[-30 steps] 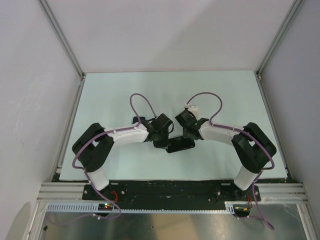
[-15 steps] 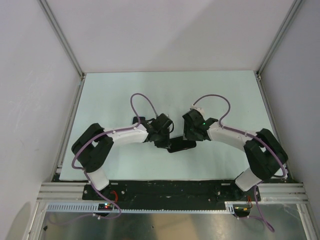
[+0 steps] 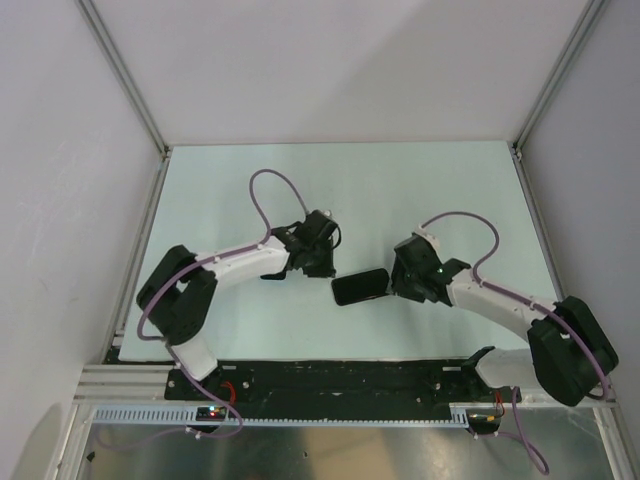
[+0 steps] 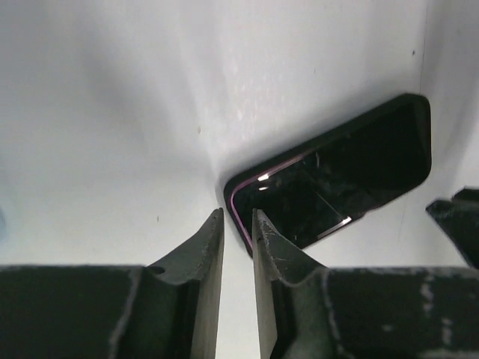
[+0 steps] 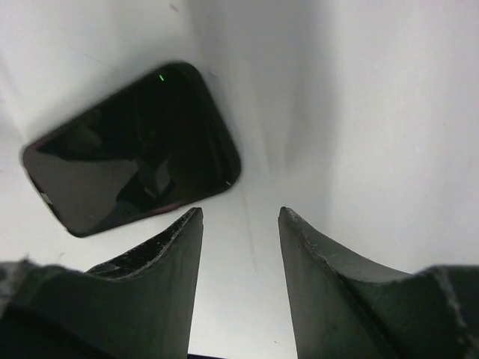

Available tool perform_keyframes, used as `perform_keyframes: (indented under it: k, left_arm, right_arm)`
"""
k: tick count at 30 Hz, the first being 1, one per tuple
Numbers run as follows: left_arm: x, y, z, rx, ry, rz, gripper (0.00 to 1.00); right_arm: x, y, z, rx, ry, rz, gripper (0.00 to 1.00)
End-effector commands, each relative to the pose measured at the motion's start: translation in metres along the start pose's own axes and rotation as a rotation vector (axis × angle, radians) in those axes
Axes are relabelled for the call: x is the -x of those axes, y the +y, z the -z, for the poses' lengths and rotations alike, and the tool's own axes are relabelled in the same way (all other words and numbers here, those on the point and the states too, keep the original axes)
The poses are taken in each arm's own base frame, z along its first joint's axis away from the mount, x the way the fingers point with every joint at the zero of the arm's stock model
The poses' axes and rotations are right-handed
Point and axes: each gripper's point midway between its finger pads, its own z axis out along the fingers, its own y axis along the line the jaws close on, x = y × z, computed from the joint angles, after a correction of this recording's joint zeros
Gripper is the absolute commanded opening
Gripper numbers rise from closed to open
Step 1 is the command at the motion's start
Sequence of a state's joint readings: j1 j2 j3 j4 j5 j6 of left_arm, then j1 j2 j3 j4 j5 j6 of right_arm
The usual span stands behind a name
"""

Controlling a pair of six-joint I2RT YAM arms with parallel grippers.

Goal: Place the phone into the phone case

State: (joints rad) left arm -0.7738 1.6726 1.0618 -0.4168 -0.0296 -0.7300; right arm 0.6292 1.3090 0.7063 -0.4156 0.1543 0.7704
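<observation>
The phone (image 3: 360, 287), dark-screened with a thin purple edge (image 4: 241, 213), lies flat on the table inside the black phone case (image 4: 404, 123), whose rim shows around it. My left gripper (image 3: 324, 266) hovers just left of the phone's left end, its jaws (image 4: 238, 217) slightly open with only table between them. On the other side, my right gripper (image 3: 399, 284) is just off the phone's right end. In the right wrist view the phone (image 5: 131, 149) lies ahead and to the left of the open, empty right gripper (image 5: 239, 213). Neither gripper touches the phone.
The phone rests on a pale green mat (image 3: 450, 200) enclosed by white walls with metal corner posts (image 3: 125, 75). Purple cables (image 3: 270, 185) loop above both wrists. A black base rail (image 3: 340, 375) runs along the near edge.
Both grippers have opened and drawn away from the phone. The left wrist moved up and toward the far side, the right arm swung right and toward the near edge. The phone stays lying on the mat.
</observation>
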Motion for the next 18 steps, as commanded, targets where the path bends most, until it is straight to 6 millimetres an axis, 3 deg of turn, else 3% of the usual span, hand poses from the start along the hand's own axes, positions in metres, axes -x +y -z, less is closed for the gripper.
perform_keyframes:
  k: [1, 5, 14, 18]
  left_arm:
    - [0.019, -0.009, -0.014, -0.007, 0.0, -0.11, 0.24]
    - [0.018, -0.01, -0.025, 0.0, 0.024, -0.149, 0.24]
    - [0.012, -0.014, -0.043, -0.02, 0.087, -0.209, 0.26]
    - [0.005, -0.015, -0.045, -0.038, 0.115, -0.208, 0.25]
  right_arm:
    - [-0.01, -0.001, 0.001, 0.062, -0.014, -0.145, 0.5]
    - [-0.015, -0.002, -0.005, 0.081, -0.021, -0.188, 0.49]
    - [-0.015, 0.012, -0.029, 0.133, 0.016, -0.229, 0.31]
    - [-0.008, 0.017, -0.038, 0.152, 0.016, -0.24, 0.27]
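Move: Below and to the right of the left hand lies the black phone in its case, its middle about 7 cm right, 1 cm back and 4 cm down; the case's left far corner is almost beneath that hand, 1 cm ahead. From the right hand the same phone is some 9 cm left, 1 cm ahead and 4 cm down, with the case's right near corner 2 cm left. The spare phone lies about 15 cm left of the left hand and 7 cm ahead. Sinking about 3 cm, the left hand works forward and right onto the case's far rim by its left corner, turning some 10 degrees clockwise, its narrow gap unchanged. The right hand first drops and draws back nearly 3 cm, then comes forward and left to the near rim by the right corner, rolling its left side up and closing its fingers by nearly half; both hands end with fingertips at the rim. ##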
